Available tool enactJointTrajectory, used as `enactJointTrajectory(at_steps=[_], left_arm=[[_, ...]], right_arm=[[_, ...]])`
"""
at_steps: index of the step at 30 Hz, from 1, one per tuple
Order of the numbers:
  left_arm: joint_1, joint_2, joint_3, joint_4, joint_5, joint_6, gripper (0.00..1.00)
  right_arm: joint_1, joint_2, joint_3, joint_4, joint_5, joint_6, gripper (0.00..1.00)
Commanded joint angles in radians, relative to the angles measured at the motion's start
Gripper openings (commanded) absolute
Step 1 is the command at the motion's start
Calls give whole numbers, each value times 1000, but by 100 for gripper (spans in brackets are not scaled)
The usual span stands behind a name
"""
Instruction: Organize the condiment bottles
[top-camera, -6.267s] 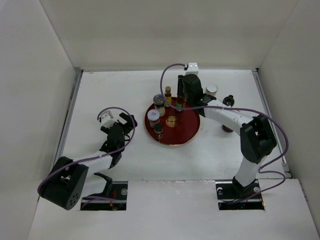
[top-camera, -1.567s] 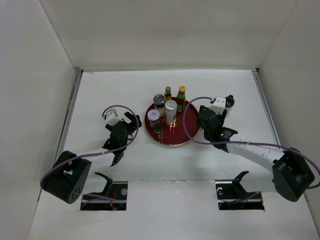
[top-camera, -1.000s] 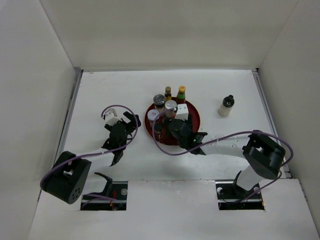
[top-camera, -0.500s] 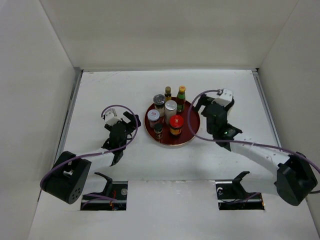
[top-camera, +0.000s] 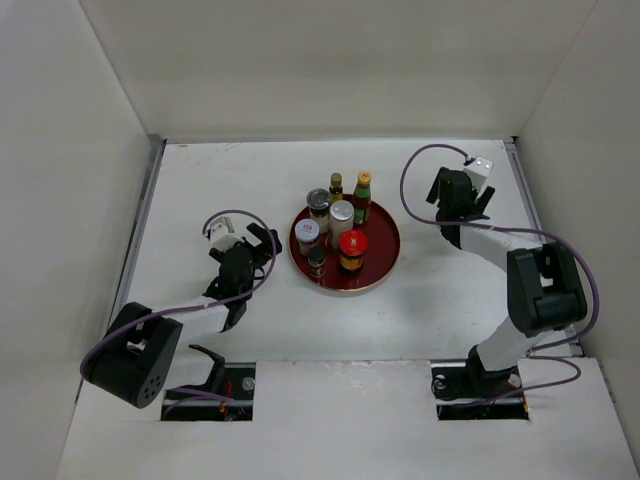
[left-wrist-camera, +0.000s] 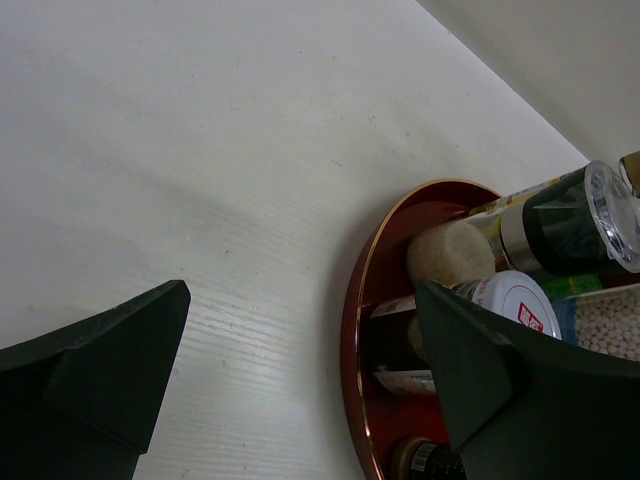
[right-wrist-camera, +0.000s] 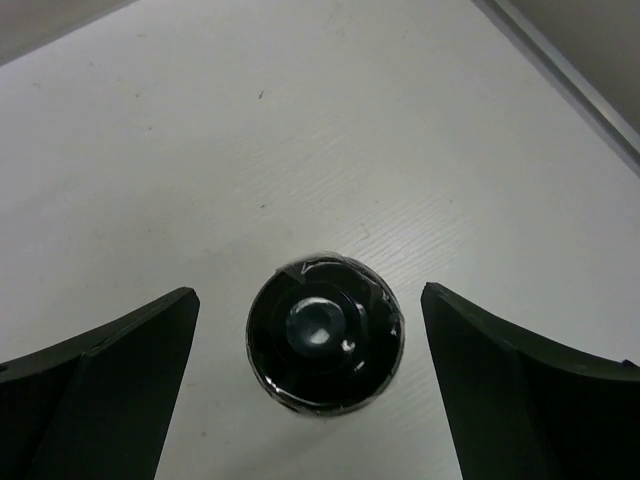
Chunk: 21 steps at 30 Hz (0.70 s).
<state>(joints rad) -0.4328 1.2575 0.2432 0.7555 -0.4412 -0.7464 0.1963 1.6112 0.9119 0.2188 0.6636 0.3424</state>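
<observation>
Several condiment bottles stand on the round red tray (top-camera: 380, 262): a red-capped jar (top-camera: 351, 248), a tall white one with a silver cap (top-camera: 342, 219), a green bottle (top-camera: 362, 196), and others with black and yellow caps. One black-capped bottle (right-wrist-camera: 322, 345) stands alone on the table at the right. My right gripper (top-camera: 452, 205) hangs open straight above it and hides it in the top view; its fingers (right-wrist-camera: 100, 380) flank the cap without touching. Left of the tray my left gripper (top-camera: 250, 250) is open and empty, its fingers (left-wrist-camera: 95, 375) apart over bare table.
The tray's left rim (left-wrist-camera: 352, 330) lies just right of the left gripper's opening, with jars (left-wrist-camera: 515, 305) crowded behind it. White walls enclose the table on three sides. A metal rail (top-camera: 530, 215) runs along the right edge near the lone bottle.
My right arm has swung from beside the tray out to the far right, over the black-capped bottle. The red-capped jar stays on the tray. The left arm has not moved.
</observation>
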Motion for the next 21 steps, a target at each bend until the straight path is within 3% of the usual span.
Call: enactJointTrajectory(at_steps=[1, 4, 9, 16, 21], left_arm=[[1, -4, 33, 36, -5, -4, 100], [3, -18, 25, 38, -11, -4, 100], [1, -10, 30, 34, -14, -4, 100], [3, -13, 31, 18, -53, -7, 100], [7, -33, 19, 16, -85, -21, 100]], right_arm=[[-15, 39, 56, 56, -59, -6, 94], [-11, 36, 44, 74, -59, 1, 73], [-11, -11, 24, 62, -75, 23, 48], [120, -249, -28, 24, -76, 17, 48], [268, -283, -59, 7, -133, 6, 50]])
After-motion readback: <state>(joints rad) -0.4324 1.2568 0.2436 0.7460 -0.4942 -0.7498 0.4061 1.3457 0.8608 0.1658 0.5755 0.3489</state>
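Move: The black-capped bottle stands upright between my right hand's open fingers, its middle about 1 cm ahead and some 5 cm below. The red tray's centre is roughly 29 cm to the left and 4 cm back. On it, the green bottle stands about 25 cm left and 2 cm ahead, and the red-lidded jar 28 cm left and 13 cm back. From my left hand the black-capped bottle is some 56 cm right and 12 cm ahead. My right hand sinks a last 1.5 cm and closes its fingers around the black cap. Gripping it, I raise the bottle about 9 cm while swinging it some 9 cm left and 4 cm back towards the red tray, gathering speed as the wrist turns about 15 degrees counter-clockwise. ##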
